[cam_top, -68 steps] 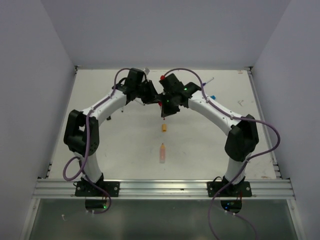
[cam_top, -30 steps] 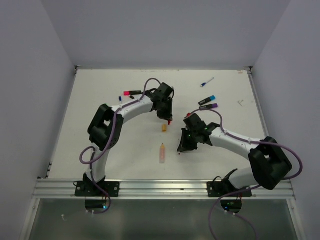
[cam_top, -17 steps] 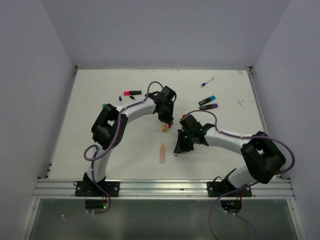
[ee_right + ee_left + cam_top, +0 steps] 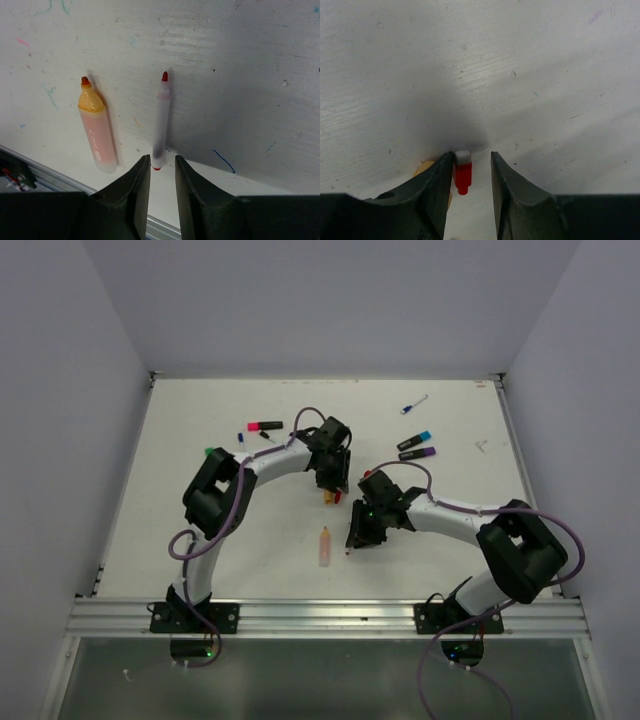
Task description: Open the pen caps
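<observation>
My left gripper (image 4: 336, 482) (image 4: 471, 156) is low over the table, its jaws open. A red pen cap (image 4: 463, 172) with a white end lies between them against the left finger, with a gap to the right finger. It also shows in the top view (image 4: 341, 498). An orange cap (image 4: 328, 499) (image 4: 424, 168) lies just left of it. My right gripper (image 4: 354, 538) (image 4: 162, 159) is open around the rear end of an uncapped white pen (image 4: 161, 125) with a red tip, which lies on the table.
A peach highlighter (image 4: 324, 546) (image 4: 97, 131), uncapped, lies left of the white pen. At the back lie a pink-capped pen (image 4: 264, 425), a cyan-capped pen (image 4: 413, 441), a purple-capped pen (image 4: 417, 453) and a small blue pen (image 4: 414, 404). The table's metal front rail (image 4: 60, 181) is near.
The grippers were together at the back of the table. They came apart and down: the left with the red cap beside the orange cap, the right with the white pen beside the highlighter.
</observation>
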Available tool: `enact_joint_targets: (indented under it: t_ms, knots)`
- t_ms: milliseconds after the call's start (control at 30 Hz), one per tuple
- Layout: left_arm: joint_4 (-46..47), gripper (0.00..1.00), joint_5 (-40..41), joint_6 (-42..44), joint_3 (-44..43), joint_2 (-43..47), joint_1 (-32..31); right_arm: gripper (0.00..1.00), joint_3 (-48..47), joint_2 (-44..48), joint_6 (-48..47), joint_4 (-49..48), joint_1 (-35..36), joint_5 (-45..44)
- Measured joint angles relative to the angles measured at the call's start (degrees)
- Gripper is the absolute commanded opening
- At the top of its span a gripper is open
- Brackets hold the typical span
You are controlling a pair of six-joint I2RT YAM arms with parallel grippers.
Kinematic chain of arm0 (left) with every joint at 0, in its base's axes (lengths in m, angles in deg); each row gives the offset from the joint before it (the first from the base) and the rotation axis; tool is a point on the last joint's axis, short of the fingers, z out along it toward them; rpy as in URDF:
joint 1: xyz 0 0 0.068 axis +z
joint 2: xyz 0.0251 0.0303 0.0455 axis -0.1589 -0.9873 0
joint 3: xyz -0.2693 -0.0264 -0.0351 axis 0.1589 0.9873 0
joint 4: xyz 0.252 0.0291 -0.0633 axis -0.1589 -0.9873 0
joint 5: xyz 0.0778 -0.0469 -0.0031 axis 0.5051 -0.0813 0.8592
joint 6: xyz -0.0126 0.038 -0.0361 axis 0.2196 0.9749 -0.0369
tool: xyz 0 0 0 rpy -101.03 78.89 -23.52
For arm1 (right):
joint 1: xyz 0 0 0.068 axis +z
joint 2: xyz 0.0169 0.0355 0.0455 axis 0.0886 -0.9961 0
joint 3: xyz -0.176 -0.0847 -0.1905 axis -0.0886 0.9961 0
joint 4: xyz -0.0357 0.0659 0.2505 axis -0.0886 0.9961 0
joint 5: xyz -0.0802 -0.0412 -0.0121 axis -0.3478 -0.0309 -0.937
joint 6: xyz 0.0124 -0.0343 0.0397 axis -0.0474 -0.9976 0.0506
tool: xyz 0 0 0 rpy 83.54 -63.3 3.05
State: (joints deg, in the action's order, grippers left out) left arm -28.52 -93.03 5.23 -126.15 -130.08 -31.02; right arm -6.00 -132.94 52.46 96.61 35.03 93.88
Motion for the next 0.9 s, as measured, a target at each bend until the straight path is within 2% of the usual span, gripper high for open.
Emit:
enact_joint_targets:
  t_ms: [200,333,533,633,733,900]
  knots:
    - [0.48,0.55,-0.26,0.04,-0.15,0.11,-0.15,0.34,-0.22,0.02,-0.5,0.17,0.0,0.81]
    - [-0.33,0.61,0.15,0.09,-1.09,0.11,-0.15,0.36,-1.7,0.87,-1.36,2.14,0.0,0.48]
    - [-3.76,0.7,1.2,0.68,-6.82,0.15,-0.09,0.42,-12.02,3.3,-3.98,9.57,-0.98,-2.45]
    - [-4.79,0.72,1.79,1.11,-10.78,0.59,0.2,0.47,-18.23,4.13,-5.07,12.07,-3.98,-3.78]
    - [-5.14,0.74,2.08,1.11,-12.0,2.47,1.6,0.49,-22.71,4.57,-5.7,13.75,-8.52,-5.9]
    - [-4.7,0.75,1.92,1.25,-11.72,7.74,8.09,0.5,-28.44,2.25,-5.75,16.17,-15.72,-9.86]
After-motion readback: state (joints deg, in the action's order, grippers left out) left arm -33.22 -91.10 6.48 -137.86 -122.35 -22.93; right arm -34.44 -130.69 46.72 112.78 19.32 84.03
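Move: The red cap lies loose between the left fingers, about 1 cm left and 1 cm back of the hand point, with the orange cap some 3 cm left and 1 cm back. The black-capped pen lies about 13 cm ahead and 16 left, the pink marker 17 ahead and 18 left. From the right hand, the purple marker lies about 22 cm ahead and 15 right, the blue one 25 ahead and 14 right; the uncapped red pen is just under it, 2 ahead. The orange marker lies 6 cm left, level. Slowly at first, then fast, both hands draw up off what they have set down. The left opens from part open to about three-quarters, comes free of the red cap, rises some 13 cm and swings forward, then left towards the black-capped pen. The right leaves the red pen, opens to about half, then climbs and sweeps forward about 15 cm each, curving right towards the purple and blue markers while turning clockwise; both tilt their fingers outward. ##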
